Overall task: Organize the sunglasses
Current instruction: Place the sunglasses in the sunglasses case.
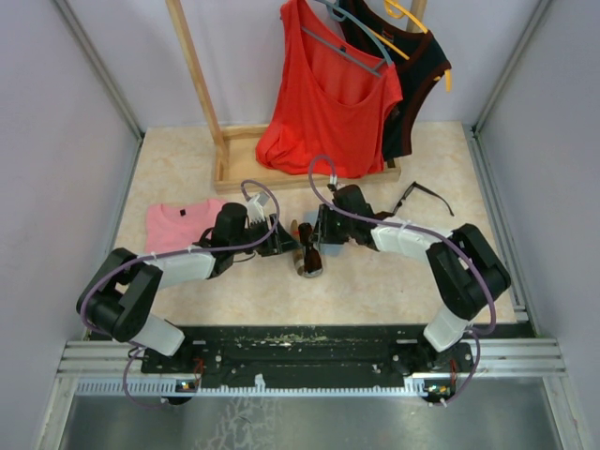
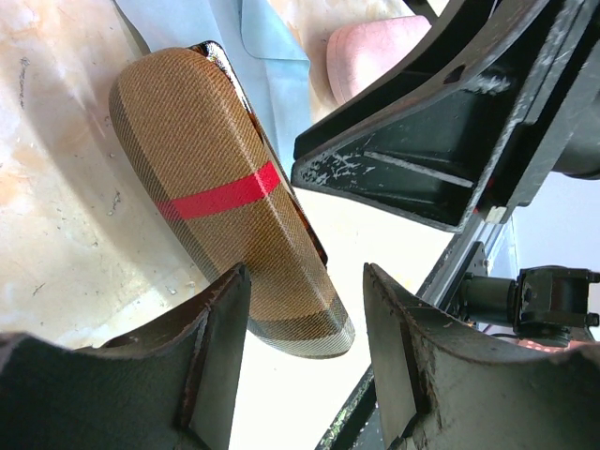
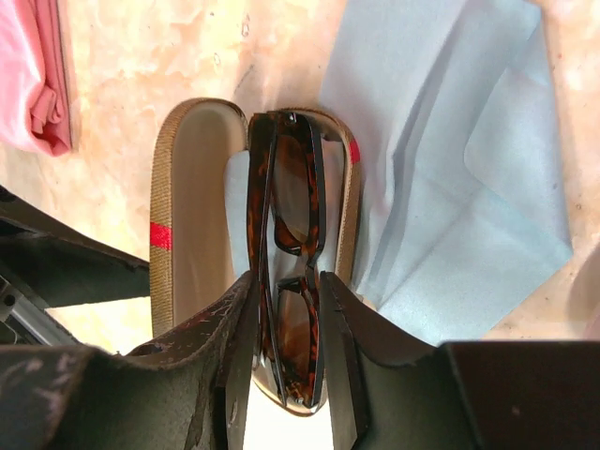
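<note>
The slim reddish-brown sunglasses [image 3: 292,187] are folded and stand on edge inside the open brown plaid case [image 3: 192,206]. My right gripper [image 3: 287,286] is part open around their near half, one finger on each side. In the left wrist view the plaid case [image 2: 216,178] shows its outer shell with a red stripe. My left gripper [image 2: 305,281] is open around the case's near end, which lies against one finger and apart from the other. In the top view both grippers meet at the case [image 1: 309,261] mid-table. The black-framed sunglasses [image 1: 424,197] lie unfolded at the right.
A light blue cloth [image 3: 450,159] lies under and beside the case. A pink folded shirt [image 1: 178,225] is at the left. A wooden rack base [image 1: 234,173] with a red top [image 1: 323,94] and a black one hanging stands behind. A pink rounded object [image 2: 375,47] sits beyond the case.
</note>
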`<state>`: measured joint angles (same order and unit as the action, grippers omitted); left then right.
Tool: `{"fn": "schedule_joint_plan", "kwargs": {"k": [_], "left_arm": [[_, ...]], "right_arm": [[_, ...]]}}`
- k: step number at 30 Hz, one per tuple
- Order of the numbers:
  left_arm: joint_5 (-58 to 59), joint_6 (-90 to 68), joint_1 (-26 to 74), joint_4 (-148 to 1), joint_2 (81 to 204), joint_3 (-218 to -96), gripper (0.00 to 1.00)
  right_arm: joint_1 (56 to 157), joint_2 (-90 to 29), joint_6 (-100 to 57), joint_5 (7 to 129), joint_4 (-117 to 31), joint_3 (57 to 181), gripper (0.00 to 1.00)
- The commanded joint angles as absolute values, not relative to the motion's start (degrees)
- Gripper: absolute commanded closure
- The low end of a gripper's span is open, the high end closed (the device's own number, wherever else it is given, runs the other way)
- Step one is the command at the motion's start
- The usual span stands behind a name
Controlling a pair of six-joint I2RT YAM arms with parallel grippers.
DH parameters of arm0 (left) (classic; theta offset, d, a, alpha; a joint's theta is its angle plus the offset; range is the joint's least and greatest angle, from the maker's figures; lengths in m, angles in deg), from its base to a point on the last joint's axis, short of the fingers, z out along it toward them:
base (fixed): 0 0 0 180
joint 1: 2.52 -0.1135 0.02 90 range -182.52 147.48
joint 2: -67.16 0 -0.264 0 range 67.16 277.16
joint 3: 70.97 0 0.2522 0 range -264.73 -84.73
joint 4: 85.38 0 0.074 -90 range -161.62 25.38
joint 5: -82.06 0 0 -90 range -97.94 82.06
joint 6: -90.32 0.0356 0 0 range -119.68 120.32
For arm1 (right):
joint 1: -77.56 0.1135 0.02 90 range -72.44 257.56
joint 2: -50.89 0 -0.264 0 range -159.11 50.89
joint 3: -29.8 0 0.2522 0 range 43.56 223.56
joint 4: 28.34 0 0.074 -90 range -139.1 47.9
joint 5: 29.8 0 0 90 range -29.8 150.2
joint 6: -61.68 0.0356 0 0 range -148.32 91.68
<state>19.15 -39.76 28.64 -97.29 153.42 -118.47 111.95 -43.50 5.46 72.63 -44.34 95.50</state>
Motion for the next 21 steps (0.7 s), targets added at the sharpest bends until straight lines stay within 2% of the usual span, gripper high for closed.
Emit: {"fn": "schedule_joint_plan", "kwargs": {"k": [1,4,9,13,21], "left_arm": [[20.1,-39.3,29.0,-98.3,154.0,-119.5,0.43],[20.1,-39.3,29.0,-98.3,154.2,-119.5,0.43],[20.3,-39.4,29.1,-98.3,154.6,-119.7,0.43],[20.3,-39.3,29.1,-98.3,154.7,-119.8,0.43],[20.1,-39.3,29.1,-98.3,154.7,-119.8,0.43]], "right_arm": [[112.4,-40.2,3.5,70.5,-45.5,98.7,0.67],[112.4,-39.3,2.8,69.0,-46.2,98.6,0.7],[112.4,-39.9,1.6,70.1,-47.0,99.3,0.89],[112.5,-41.2,1.2,71.0,-46.7,99.7,0.99],[113.2,-43.2,1.0,71.2,-46.7,100.6,1.0]]}}
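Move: The right hand is just above the middle of the sunglasses, which lie folded in the open sunglasses case: about 2 cm to its left, level with it and roughly 3 cm below. The blue cloth's middle is some 4 cm ahead of that hand and 4 cm to its right, the pink case about 15 cm right and 2 cm ahead. From the left hand the sunglasses lie some 5 cm right, 2 cm ahead and 6 cm below. Edging about 1 cm to its right and up by much the same, then drifting half that way back left, the right hand stays close over the sunglasses while its fingers close from a third open to fully shut. They take hold of nothing; the tips come together above the sunglasses, with the wrist barely tilting. ##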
